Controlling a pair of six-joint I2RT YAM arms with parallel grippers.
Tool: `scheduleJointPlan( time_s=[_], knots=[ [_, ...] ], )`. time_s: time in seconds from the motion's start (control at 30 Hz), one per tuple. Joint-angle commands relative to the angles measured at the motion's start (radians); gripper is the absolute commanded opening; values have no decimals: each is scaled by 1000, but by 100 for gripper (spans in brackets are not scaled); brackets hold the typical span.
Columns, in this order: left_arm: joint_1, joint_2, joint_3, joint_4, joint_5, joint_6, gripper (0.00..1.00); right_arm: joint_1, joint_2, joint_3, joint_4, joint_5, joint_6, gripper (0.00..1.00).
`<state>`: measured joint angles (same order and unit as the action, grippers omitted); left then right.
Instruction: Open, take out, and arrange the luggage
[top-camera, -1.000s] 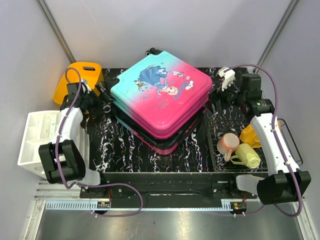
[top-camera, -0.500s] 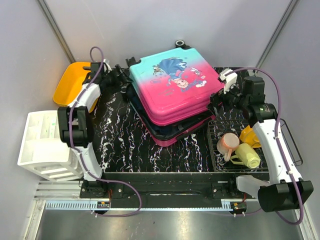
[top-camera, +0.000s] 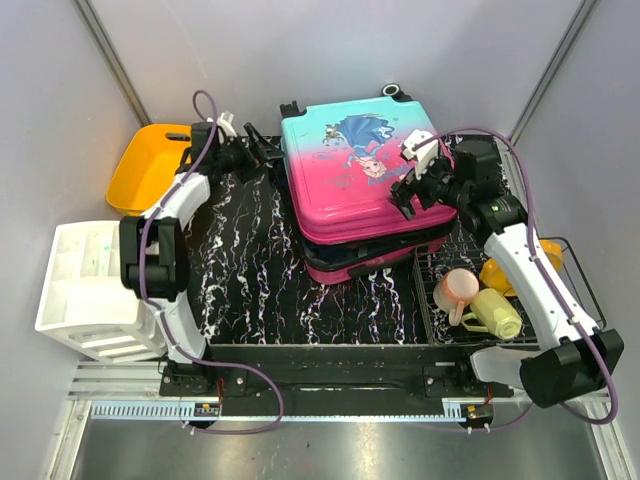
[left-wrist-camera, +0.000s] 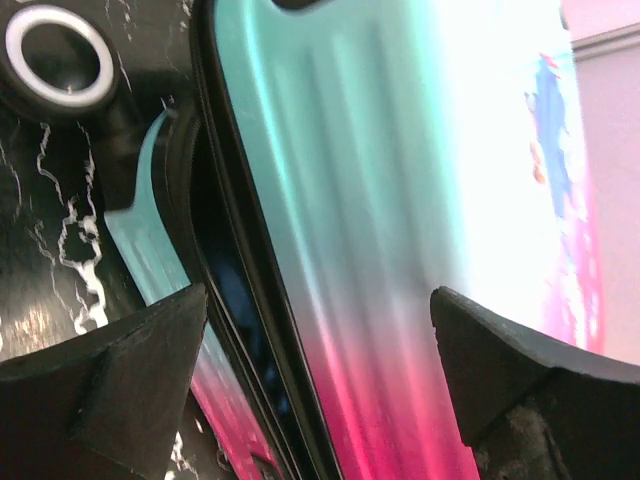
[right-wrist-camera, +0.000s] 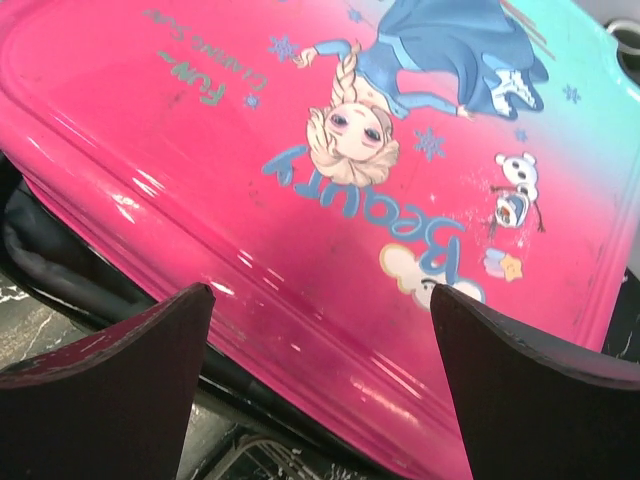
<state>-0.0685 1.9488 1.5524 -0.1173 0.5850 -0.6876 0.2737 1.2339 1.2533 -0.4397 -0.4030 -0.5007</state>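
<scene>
The luggage (top-camera: 350, 175), teal fading to pink with a cartoon princess print, lies flat at the back middle of the table. Its top shell sits slightly skewed over the lower shell, with a dark gap between them (left-wrist-camera: 225, 290). My left gripper (top-camera: 262, 152) is open at the luggage's left side, its jaws spanning the teal-pink shell (left-wrist-camera: 400, 200) and the gap, beside a black wheel (left-wrist-camera: 58, 55). My right gripper (top-camera: 408, 185) hangs open over the lid's right part, above the princess print (right-wrist-camera: 350, 130), with nothing between its fingers (right-wrist-camera: 110, 390).
An orange bin (top-camera: 148, 165) sits at the back left and a white rack (top-camera: 85, 285) at the left edge. A wire basket (top-camera: 590, 290) on the right holds a pink mug (top-camera: 457, 287), a yellow-green mug (top-camera: 495, 312) and an orange item (top-camera: 500, 270).
The luggage has turned and slid toward the back right. My left arm has stretched to the back beside it, and my right gripper has moved left over the lid.
</scene>
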Motion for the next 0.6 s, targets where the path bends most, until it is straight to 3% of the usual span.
scheduleJointPlan(
  time_s=[0.0,0.07,0.1,0.13,0.23,0.3,0.57],
  knots=[
    [56,-189,-153,258,88,-138,99,44,36,122,-6,4,-24,100],
    [64,-226,-184,191,75,-90,95,50,70,177,-33,3,5,100],
    [62,-234,-190,159,62,-72,88,50,84,198,-57,3,17,100],
    [64,-234,-192,121,56,-46,74,50,105,216,-70,3,27,100],
    [64,-206,-196,39,36,-49,44,51,134,271,-108,1,40,100],
    [64,-182,-199,34,61,-55,40,53,144,296,-137,-8,34,100],
    [52,-54,-166,88,91,-9,41,64,168,339,-200,-16,1,100]
  ],
)
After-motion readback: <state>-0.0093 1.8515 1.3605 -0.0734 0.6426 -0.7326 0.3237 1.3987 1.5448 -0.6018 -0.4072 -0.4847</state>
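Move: The luggage's left-hand seam, between lid and base, lies about 4 cm right of the left hand, 2 cm back and some 6 cm lower; a black castor at the far left corner is about 9 cm ahead and 4 cm right of that hand, and the orange tub about 21 cm left, 2 cm back. From the right hand, the lid's middle is some 6 cm ahead, 6 cm left and 10 cm below; the pink mug is roughly 17 cm back and 12 cm right. Ease the left gripper off the luggage's left side, lifting about 4 cm while drawing 3 cm back and 3 cm left, and bring its wide-open fingers to less than half open. Then lower it some 6 cm beside the luggage, tips angled at the seam. Meanwhile raise the open right gripper nearly 4 cm over the lid, drifting left and forward. ##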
